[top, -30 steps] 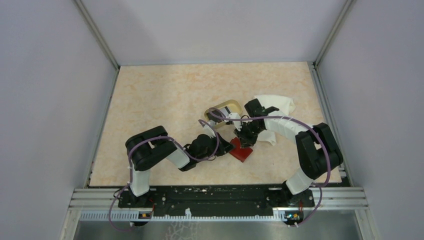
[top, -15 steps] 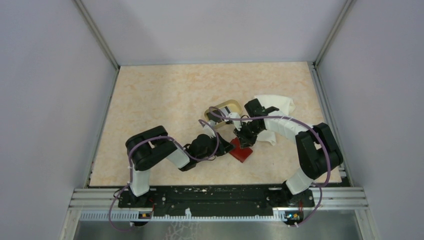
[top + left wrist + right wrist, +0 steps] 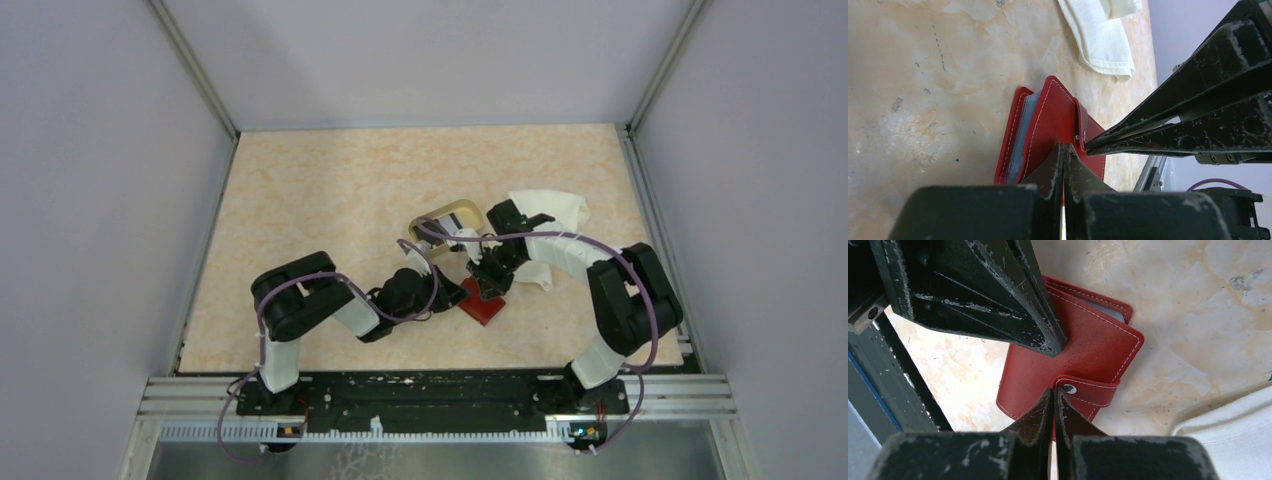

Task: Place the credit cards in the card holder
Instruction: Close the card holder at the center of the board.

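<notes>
The red card holder (image 3: pixel 484 306) lies folded shut on the table, its strap over the front with the snap stud (image 3: pixel 1068 388) showing. Pale blue edges of clear plastic sleeves show between its covers. My left gripper (image 3: pixel 1064 147) is shut, its tips resting on the red cover beside the strap. My right gripper (image 3: pixel 1054 390) is also shut, its tips at the strap right next to the stud. In the top view the left gripper (image 3: pixel 462 293) and the right gripper (image 3: pixel 490 288) meet over the holder from opposite sides.
A tan oval tray (image 3: pixel 436 215) stands just behind the holder with dark and white flat things inside. A white cloth (image 3: pixel 552 212) lies crumpled at the right, under the right arm. Grey walls close in the table on three sides.
The right arm has shifted very slightly to the left. The left arm and the card holder have not moved.
</notes>
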Available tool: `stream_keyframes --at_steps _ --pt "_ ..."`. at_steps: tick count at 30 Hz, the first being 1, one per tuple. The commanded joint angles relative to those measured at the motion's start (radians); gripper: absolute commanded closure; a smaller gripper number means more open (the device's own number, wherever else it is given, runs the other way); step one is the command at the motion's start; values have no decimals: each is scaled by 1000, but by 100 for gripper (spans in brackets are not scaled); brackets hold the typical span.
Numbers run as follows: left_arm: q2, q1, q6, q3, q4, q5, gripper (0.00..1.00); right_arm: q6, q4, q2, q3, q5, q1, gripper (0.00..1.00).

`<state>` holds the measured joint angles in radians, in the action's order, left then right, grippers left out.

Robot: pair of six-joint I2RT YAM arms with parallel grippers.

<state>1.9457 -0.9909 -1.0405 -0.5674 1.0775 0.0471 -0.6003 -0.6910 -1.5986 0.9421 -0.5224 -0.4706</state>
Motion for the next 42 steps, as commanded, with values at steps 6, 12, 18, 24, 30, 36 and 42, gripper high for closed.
stream_keyframes --at_steps 6,12,18,24,30,36,42 --pt "30 5 6 11 -10 -13 100 52 5 -36 29 23 -15 100" --pt "32 5 11 13 17 -32 100 39 -5 -59 41 -3 -10 100" --pt "36 5 15 11 30 -41 100 -29 -52 -8 55 -100 2 87" --pt "37 5 15 15 24 -35 100 -154 -154 81 81 -257 47 68" --pt "41 5 16 12 24 -39 100 -214 -137 155 74 -237 82 64" --pt "42 5 16 8 23 -41 100 -291 51 243 -34 -112 73 47" --pt "47 5 11 9 25 -40 100 -166 193 281 -143 106 -39 33"
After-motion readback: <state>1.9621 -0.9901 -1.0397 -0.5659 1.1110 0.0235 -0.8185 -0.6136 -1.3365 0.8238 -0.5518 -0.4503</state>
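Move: The card holder lies under both closed grippers. Its middle is about 2 cm left of the right hand point, 1 cm back and 2 cm below, and its closing strap is right at those fingertips, 1 cm farther out and 1 cm lower. The tray's middle is some 13 cm ahead and 9 cm left of the right hand, the white cloth about 13 cm ahead and 11 cm right. From the left gripper, the holder's middle is roughly 3 cm right, 1 cm back and 2 cm down. Keep the closed left gripper resting on the cover of the card holder. Bear down a last half centimetre on the strap with the closed right tips, then lift them clear, opening the fingers to about two thirds; swing up about 6 cm, first slightly back and then forward, tilt the fingertips some 20 degrees forward, and start sinking again, ending about 4 cm above the start. ##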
